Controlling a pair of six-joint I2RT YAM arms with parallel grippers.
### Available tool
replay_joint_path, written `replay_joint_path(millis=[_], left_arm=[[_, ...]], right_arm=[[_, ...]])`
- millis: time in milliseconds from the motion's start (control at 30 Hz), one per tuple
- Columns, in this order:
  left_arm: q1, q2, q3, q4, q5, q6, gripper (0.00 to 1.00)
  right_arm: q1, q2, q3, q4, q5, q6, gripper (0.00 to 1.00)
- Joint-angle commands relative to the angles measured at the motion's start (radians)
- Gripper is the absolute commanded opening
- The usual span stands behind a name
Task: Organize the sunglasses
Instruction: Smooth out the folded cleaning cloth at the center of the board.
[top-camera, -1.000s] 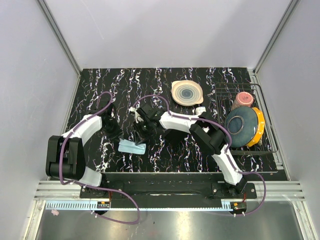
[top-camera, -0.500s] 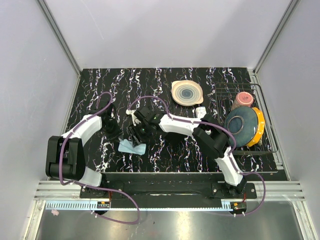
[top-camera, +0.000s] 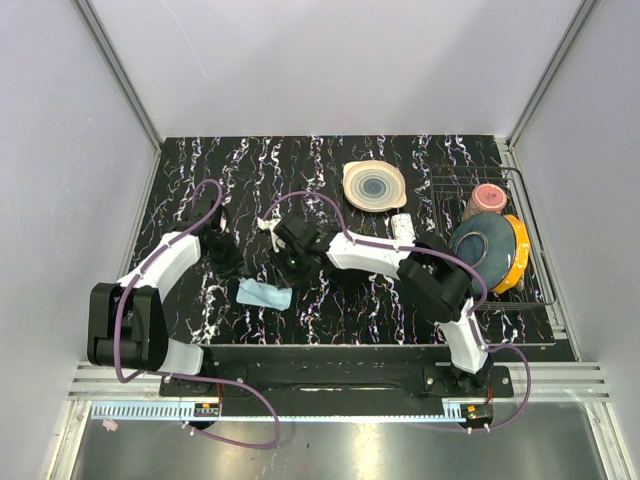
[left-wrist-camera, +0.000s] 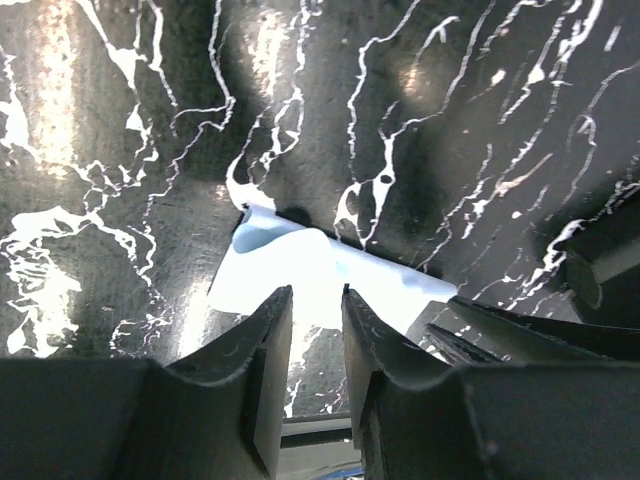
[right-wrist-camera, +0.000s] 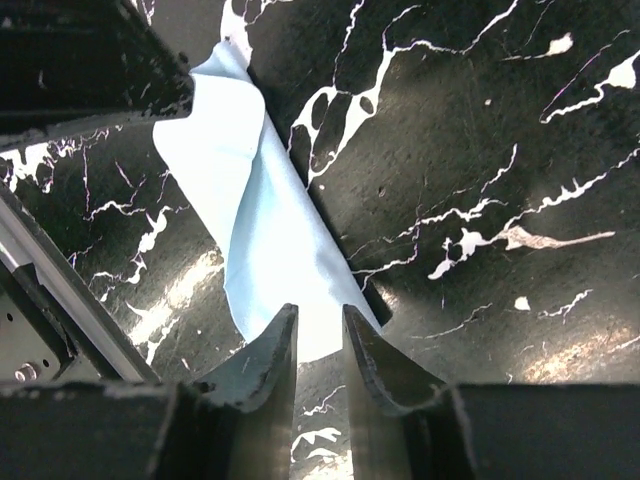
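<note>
The sunglasses are out of view in every frame. A light blue cloth lies with its left end folded over on the black marbled table, between the two arms. My left gripper hangs just left of and behind it. In the left wrist view its jaws stand a narrow gap apart, empty, with the cloth just past the tips. My right gripper hovers at the cloth's right end. Its jaws are also slightly apart and empty, over the edge of the cloth. A dark edge shows under the cloth's right side.
A cream plate with rings sits at the back. A small white box lies near the right arm. The wire rack on the right holds a blue plate, a yellow bowl and a pink cup.
My right gripper swung left toward the cloth and came back a little to the right. The cloth shifted slightly. The left gripper barely moved.
</note>
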Motion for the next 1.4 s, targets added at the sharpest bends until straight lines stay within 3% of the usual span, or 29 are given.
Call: replay_joint_path(millis=[0,167,467,767,1367], left_arm=[[0.0,-0.039,0.001,0.078,0.113,0.013,0.31],[0.0,-0.019,-0.012,0.108,0.148,0.003,0.28],[0.002,0.002,-0.009,0.106,0.147,0.01,0.27],[0.0,0.022,-0.016,0.109,0.15,0.017,0.27],[-0.012,0.061,-0.06,0.19,0.182,0.007,0.28]], right_arm=[[0.03,-0.064,-0.024,0.052,0.029,-0.033,0.28],[0.035,-0.021,-0.011,0.052,-0.038,-0.036,0.16],[0.033,0.055,0.053,0.017,0.032,-0.003,0.07],[-0.002,0.067,0.07,0.008,0.11,0.057,0.04],[-0.051,0.136,0.121,0.002,0.091,0.083,0.06]])
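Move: The folded cleaning cloth lies flat, its middle about 5 cm to the right hand's left, level with it fore and aft and roughly 3 cm below. From the left hand the cloth's middle is some 4 cm to the right, 2 cm back and about 3 cm down. Neighbours of the right hand: a black case under its forearm, about 15 cm right and 2 cm ahead, and a white box some 27 cm right and 13 cm ahead. The cloth's right end gets a stroke outward from the right hand, which eases back slightly while closing its fingers almost fully, sinks over 2 cm onto the cloth, then drags forward about 5 cm, turning a little clockwise, to rest on the far edge near the right corner. The left hand lifts off to the right, then sinks again over the cloth, ending 3 cm nearer the right hand. ##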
